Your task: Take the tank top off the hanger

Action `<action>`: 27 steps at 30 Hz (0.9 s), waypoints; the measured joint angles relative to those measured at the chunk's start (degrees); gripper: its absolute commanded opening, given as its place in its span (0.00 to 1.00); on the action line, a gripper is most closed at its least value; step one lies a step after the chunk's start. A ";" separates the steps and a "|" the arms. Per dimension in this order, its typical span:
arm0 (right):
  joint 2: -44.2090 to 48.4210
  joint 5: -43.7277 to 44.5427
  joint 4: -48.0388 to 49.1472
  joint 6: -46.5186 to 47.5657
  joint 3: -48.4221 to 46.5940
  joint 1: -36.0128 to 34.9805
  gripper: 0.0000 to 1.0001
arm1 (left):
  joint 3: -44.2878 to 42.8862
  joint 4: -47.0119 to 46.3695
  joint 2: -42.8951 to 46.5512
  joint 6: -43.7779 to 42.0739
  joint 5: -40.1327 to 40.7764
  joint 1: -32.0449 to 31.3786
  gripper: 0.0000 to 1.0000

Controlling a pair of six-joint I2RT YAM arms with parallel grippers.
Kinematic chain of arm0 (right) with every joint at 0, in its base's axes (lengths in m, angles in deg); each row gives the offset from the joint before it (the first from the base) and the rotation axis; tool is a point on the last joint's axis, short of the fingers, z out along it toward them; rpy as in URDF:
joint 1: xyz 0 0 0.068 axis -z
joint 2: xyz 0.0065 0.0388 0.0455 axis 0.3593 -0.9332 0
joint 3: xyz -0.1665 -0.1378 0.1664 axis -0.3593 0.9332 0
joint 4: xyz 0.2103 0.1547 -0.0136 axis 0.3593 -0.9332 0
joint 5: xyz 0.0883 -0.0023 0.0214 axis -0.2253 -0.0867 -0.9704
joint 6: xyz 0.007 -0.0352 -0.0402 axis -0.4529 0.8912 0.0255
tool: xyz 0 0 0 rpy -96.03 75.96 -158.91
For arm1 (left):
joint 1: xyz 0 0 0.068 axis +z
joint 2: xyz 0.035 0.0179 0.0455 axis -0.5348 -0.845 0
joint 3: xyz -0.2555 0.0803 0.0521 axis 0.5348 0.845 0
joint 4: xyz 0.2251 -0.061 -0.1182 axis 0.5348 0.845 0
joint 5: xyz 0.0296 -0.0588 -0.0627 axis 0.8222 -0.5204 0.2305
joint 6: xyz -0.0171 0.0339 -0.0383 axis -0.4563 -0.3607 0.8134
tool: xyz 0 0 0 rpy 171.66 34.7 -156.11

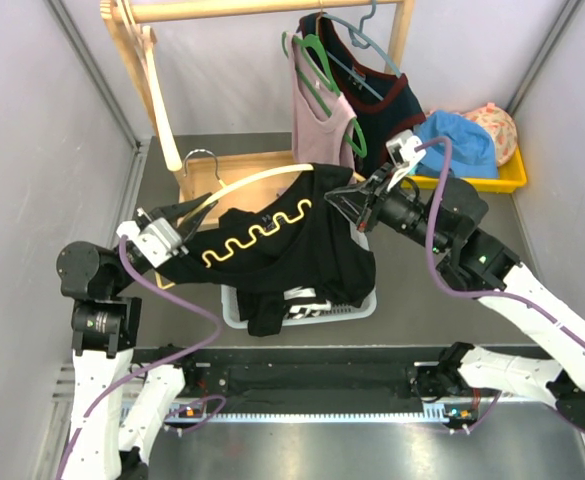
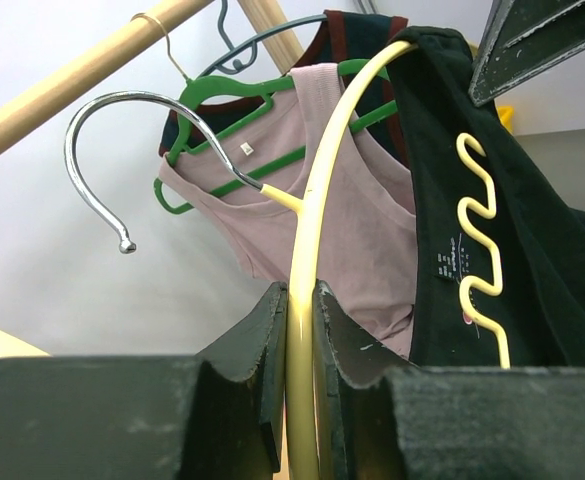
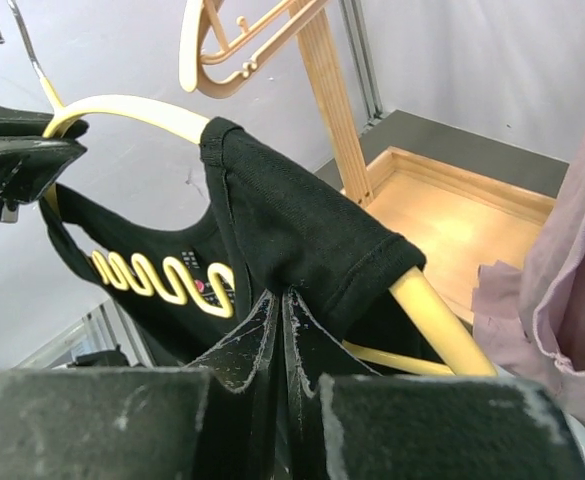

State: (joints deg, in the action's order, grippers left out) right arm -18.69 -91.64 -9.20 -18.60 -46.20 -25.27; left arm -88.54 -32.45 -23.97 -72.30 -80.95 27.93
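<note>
A black tank top (image 1: 272, 250) hangs on a pale yellow hanger (image 1: 242, 185) held in mid-air above a white basket. My left gripper (image 2: 301, 290) is shut on the hanger's arm (image 2: 317, 200), just below its chrome hook (image 2: 122, 110). At the hanger's other end, my right gripper (image 3: 281, 295) is shut on the tank top's shoulder strap (image 3: 292, 225), where the fabric puckers at its tips. The strap still wraps over the hanger's arm (image 3: 137, 108). From above, the left gripper (image 1: 184, 222) and right gripper (image 1: 340, 200) sit at opposite ends of the hanger.
A wooden clothes rack (image 1: 152, 60) stands at the back, carrying a pink top on a green hanger (image 1: 317, 120) and a dark garment (image 1: 377, 100). A white basket (image 1: 234, 312) holds clothes below the tank top. A yellow bin (image 1: 472, 180) with clothes is at the back right.
</note>
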 measured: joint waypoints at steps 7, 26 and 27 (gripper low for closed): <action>4.98 4.17 -3.10 2.71 0.00 1.11 0.00 | 0.02 0.22 0.31 -0.24 -0.55 0.00 0.00; 8.98 12.35 -8.46 5.42 4.07 11.91 0.00 | 0.04 0.50 1.40 -0.46 -1.99 -0.02 0.00; 9.03 12.17 -8.31 5.40 6.19 12.85 0.00 | 0.04 0.50 1.49 -0.39 -2.01 -0.02 0.00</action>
State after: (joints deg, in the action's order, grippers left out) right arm -9.67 -79.47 -17.51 -13.20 -40.02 -12.42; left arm -88.49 -31.94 -22.48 -72.70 -82.96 27.90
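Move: Some 4 cm ahead of the right hand and 6 cm to its right is the hanger's free end, about level with the black tank top's strap already in the fingers. The pink top hangs roughly 22 cm ahead and 1 cm left, slightly lower; the basket is 6 cm ahead, 6 cm left and nearly 40 cm below. From the left hand, that end lies about 6 cm ahead and 31 cm right. Drawing the pinched black strap to the right and off the hanger's end, the right hand first travels about 10 cm right while rising 5 cm, then swings forward 5 cm and down some 9 cm, turning about 25 degrees clockwise with fingers still shut. The left hand keeps its pinch on the hanger, easing back barely 1 cm. ##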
